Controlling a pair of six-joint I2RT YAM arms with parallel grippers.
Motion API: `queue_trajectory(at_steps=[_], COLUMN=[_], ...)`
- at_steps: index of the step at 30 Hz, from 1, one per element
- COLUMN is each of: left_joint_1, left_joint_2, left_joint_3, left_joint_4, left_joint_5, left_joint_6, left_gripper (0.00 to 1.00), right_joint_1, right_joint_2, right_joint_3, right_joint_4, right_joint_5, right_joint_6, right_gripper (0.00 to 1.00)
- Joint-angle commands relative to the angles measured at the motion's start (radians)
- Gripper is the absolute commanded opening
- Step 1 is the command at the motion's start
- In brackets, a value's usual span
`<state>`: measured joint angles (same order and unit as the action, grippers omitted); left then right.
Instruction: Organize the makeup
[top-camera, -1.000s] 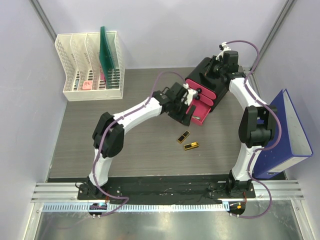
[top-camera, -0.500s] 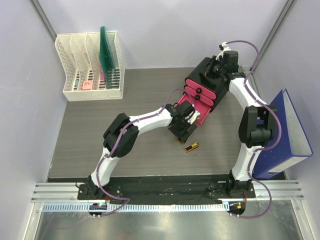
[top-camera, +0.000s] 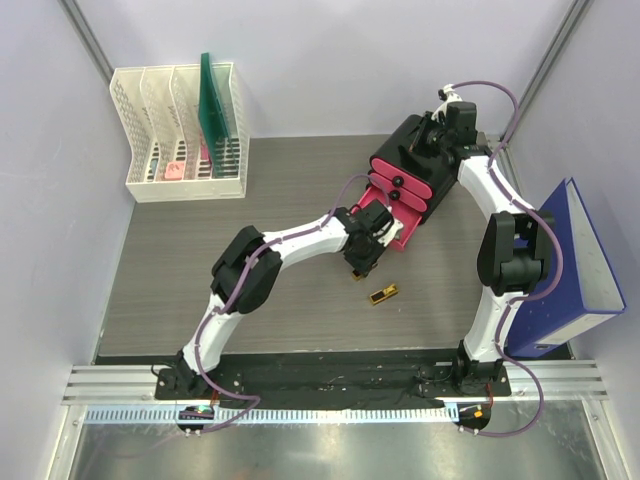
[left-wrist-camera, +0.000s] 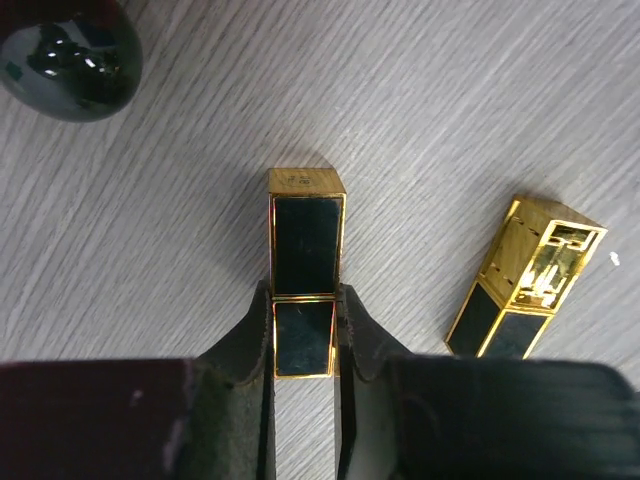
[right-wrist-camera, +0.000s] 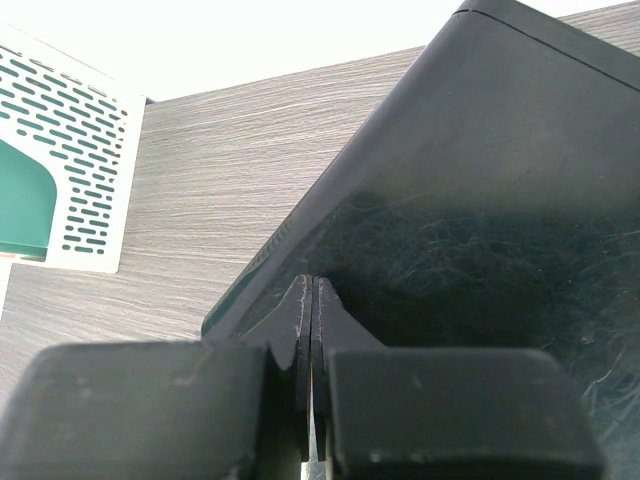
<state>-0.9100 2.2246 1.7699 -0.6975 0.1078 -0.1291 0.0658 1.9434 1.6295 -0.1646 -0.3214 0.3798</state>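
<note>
A gold-black stick (left-wrist-camera: 307, 240) lies on the grey table, and my left gripper (left-wrist-camera: 303, 300) is shut on its near end, pads pressed to both sides. From above, this gripper (top-camera: 363, 262) sits just in front of the pulled-out pink drawer (top-camera: 388, 226) and covers that stick. A second gold-black stick (left-wrist-camera: 525, 280) lies loose to the right (top-camera: 382, 294). A glossy black round thing (left-wrist-camera: 70, 55) shows at the upper left of the left wrist view. My right gripper (right-wrist-camera: 312, 285) is shut, empty, against the top of the black box (top-camera: 410, 165).
A white mesh file rack (top-camera: 180, 130) stands at the back left, holding a green board (top-camera: 215, 100) and a small pink block (top-camera: 172, 172). A blue binder (top-camera: 570, 270) leans at the right edge.
My left arm came away from the pink drawer, down to the nearer stick, and its jaws closed on it. The right arm has not moved.
</note>
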Motion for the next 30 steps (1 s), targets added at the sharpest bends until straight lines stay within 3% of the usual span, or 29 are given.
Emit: queue_trajectory(at_steps=[1, 8, 17, 30], left_joint_1=[0.002, 0.022, 0.074, 0.172], left_joint_2=[-0.074, -0.115, 0.035, 0.154], left_joint_3=[0.029, 0.150, 0.425, 0.507], left_joint_4=[0.003, 0.067, 0.044, 0.090], left_joint_5=[-0.092, -0.178, -0.184, -0.112], left_joint_6=[0.006, -0.032, -0.121, -0.262], left_gripper=[0.00, 0.00, 0.00, 0.00], right_joint_1=[0.011, 0.012, 0.011, 0.009], right_joint_2=[0.126, 0.126, 0.132, 0.135], right_joint_3=[-0.111, -0.112, -0.112, -0.112], right_joint_4=[-0.414, -0.415, -0.415, -0.415], right_joint_5=[0.062, 0.062, 0.062, 0.064], right_joint_6=[-0.058, -0.056, -0.056, -0.059], right_gripper=[0.01, 0.01, 0.01, 0.01])
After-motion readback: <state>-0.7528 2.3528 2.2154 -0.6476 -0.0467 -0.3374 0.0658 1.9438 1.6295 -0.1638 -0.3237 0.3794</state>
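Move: The left gripper already pinches the gold-and-black lipstick at table height; the open pink bottom drawer it is bound for has its middle about 13 cm ahead and 6 cm to the right, slightly higher. The drawer's black knob is nearly straight ahead, some 9 cm out, and the second lipstick lies about 5 cm back and 4 cm right. From the right hand, the drawer is roughly 14 cm back, 8 cm left and 15 cm lower. Lift the pinched lipstick off the table with the left gripper and carry it up and forward in an arc to the left part of the open pink drawer, about 16 cm farther out, cresting some 15 cm up before sinking about 6 cm. Turn the wrist roughly 25 degrees counter-clockwise on the way, let the fingertips tilt outwards, and keep the grip. ##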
